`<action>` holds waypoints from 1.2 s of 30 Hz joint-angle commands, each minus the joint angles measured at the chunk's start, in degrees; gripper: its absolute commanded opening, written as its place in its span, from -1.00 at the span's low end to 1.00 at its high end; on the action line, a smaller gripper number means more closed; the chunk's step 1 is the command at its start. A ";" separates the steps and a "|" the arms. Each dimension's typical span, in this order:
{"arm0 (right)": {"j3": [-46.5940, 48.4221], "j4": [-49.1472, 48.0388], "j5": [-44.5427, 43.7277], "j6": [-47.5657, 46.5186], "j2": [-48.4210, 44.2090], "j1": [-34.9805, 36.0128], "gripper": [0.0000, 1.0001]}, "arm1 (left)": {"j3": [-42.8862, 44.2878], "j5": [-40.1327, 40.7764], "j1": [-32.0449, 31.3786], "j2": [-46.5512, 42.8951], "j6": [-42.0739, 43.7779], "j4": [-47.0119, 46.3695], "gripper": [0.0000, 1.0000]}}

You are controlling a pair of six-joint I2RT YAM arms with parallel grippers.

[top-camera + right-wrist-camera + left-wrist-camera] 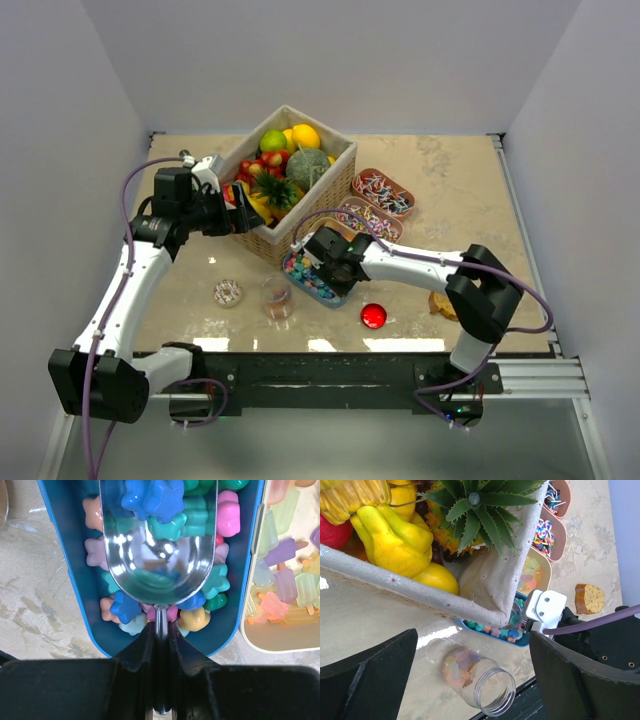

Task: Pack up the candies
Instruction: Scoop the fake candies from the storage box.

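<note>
My right gripper (160,628) is shut on the handle of a metal scoop (160,555). The scoop's bowl lies in the blue tray (60,560) of pastel star-shaped candies (125,607), with a few blue and teal ones in its far end. In the top view this gripper (318,262) is over the blue tray (306,280). A clear glass jar (277,298) with some pastel candies at its bottom stands just left of that tray. My left gripper (474,636) hangs open behind and left of the jar (479,680), beside the basket's corner, holding nothing.
A lined wicker basket (335,185) of toy fruit stands behind the trays. Further trays hold ice-lolly candies (285,580), swirled sweets (368,220) and striped wrapped ones (383,190). A sprinkled doughnut (228,292), a red lid (373,316) and a cake slice (440,303) lie near the front edge.
</note>
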State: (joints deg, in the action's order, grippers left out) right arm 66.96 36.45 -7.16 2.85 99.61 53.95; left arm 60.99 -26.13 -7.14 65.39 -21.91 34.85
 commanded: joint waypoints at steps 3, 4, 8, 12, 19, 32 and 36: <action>-4.55 -8.05 -2.60 3.56 -5.30 -0.34 -1.00 | 2.29 0.64 0.02 -0.08 0.20 -0.22 0.96; -4.90 -8.75 -2.25 3.65 -6.09 -0.25 -1.00 | 2.29 0.64 0.02 -0.17 0.20 -0.31 0.96; -6.66 -9.64 -1.11 3.48 -9.78 -0.34 -1.00 | 2.29 0.64 0.02 -0.35 0.03 -0.31 0.96; -8.07 -9.46 -0.14 2.60 -11.89 -0.34 -1.00 | 2.47 0.73 0.02 -0.17 0.03 -0.40 0.96; -10.88 -10.08 1.71 1.98 -15.50 -0.25 -1.00 | 2.99 0.99 0.02 -0.08 0.03 -0.40 0.96; -12.03 -10.52 1.80 2.51 -21.56 0.62 -1.00 | 3.96 1.08 0.02 0.53 0.20 -0.13 0.96; -11.59 -9.29 1.45 2.33 -23.93 2.03 -1.00 | 4.22 1.26 0.02 0.53 0.46 0.04 0.97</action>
State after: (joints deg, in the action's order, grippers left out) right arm 54.61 28.86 -5.85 4.95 79.57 54.50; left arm 62.54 -25.08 -7.14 65.78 -21.91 35.51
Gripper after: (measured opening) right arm 0.143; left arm 0.983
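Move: The right hand already holds the scoop, its bowl down among the star candies in the blue tray; the tray's middle lies about 3 cm ahead of this hand, 6 cm to its left and 4 cm lower. The glass jar stands some 15 cm left and 2 cm back, the popsicle tray about 9 cm ahead and 1 cm left, the red lid 6 cm back and 5 cm right. From the left hand, the blue tray is roughly 14 cm right, 5 cm back and 21 cm below. Still pinching the handle, the right hand draws the loaded scoop out of the candies: first it tilts almost in place, then rises about 5 cm while easing some 2 cm back and 1 cm right. Over the whole lift the wrist turns about 15 degrees, its left side rising and the fingertips swinging outward to the left and forward, which brings the bowl's tip up; the fingers keep their grip. ##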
